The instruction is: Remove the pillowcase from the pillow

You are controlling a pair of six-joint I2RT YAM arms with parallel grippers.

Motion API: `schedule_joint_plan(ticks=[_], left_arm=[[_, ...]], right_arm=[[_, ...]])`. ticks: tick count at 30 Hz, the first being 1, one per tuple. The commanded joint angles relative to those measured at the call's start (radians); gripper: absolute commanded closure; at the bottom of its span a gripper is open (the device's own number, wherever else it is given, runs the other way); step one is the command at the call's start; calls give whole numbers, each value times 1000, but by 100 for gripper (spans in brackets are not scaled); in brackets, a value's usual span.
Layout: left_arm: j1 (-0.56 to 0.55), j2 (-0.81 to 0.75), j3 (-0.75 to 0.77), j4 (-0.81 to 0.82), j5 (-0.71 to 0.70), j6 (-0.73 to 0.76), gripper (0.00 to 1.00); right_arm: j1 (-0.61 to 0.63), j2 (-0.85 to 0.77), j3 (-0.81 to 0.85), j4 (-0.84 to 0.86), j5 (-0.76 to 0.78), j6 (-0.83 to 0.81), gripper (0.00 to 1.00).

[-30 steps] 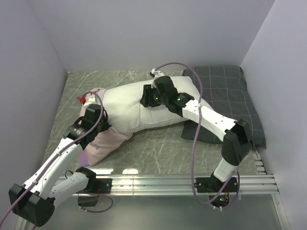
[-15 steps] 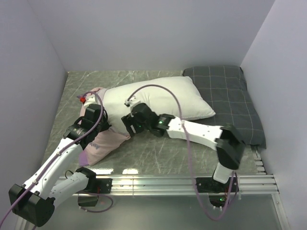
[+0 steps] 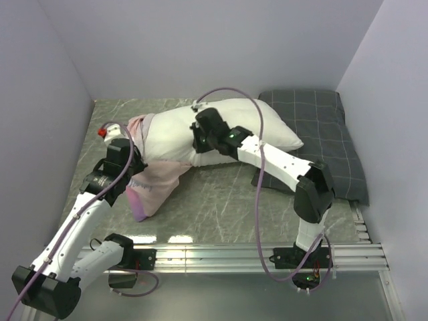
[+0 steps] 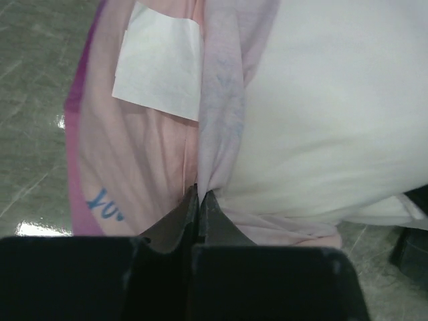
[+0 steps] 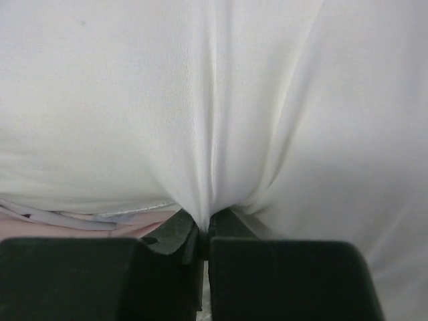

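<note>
The white pillow (image 3: pixel 234 127) lies across the middle of the table, most of it bare. The pink pillowcase (image 3: pixel 157 184) still wraps its left end and trails loose toward the near left. My left gripper (image 3: pixel 134 164) is shut on a fold of the pillowcase (image 4: pixel 221 120) right where it meets the pillow (image 4: pixel 334 114); its tips (image 4: pixel 199 197) pinch the pale cloth. My right gripper (image 3: pixel 197 142) is shut on the pillow (image 5: pixel 214 100) at its near edge, a pleat of white fabric bunched between its tips (image 5: pixel 204 224).
A dark grey checked pillow (image 3: pixel 321 144) lies at the right, partly under the white one. Pale grey walls close the table on the left, back and right. A metal rail (image 3: pixel 254 254) runs along the near edge. A white label (image 4: pixel 157 60) is sewn on the pillowcase's inner side.
My right gripper was partly open, swung down toward the near side, then returned and shut on the pillow's near edge. The left gripper pulled the pillowcase leftward and up, and the pillow shifted toward the back.
</note>
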Motion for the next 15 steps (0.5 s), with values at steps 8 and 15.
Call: schedule_joint_plan(ticks=[8, 15], left_arm=[[315, -55, 40, 6, 58, 148, 99], [447, 6, 9, 94, 219, 132, 99]], right_arm=[[-197, -114, 136, -14, 85, 32, 100], [-216, -179, 142, -4, 9, 43, 100]])
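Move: The left hand already grips the bunched pillowcase, whose middle is about 3 cm to its right and 6 cm lower; the white pillow it is being pulled from has its middle some 27 cm right and 12 cm ahead. The right hand already pinches the pillow, the middle of which lies about 9 cm right, 5 cm ahead and somewhat below. The grey cushion sits roughly 39 cm to this hand's right, about level. Both keep their grips: left pulls the pillowcase about 10 cm left, right draws the pillow up, right and forward. ##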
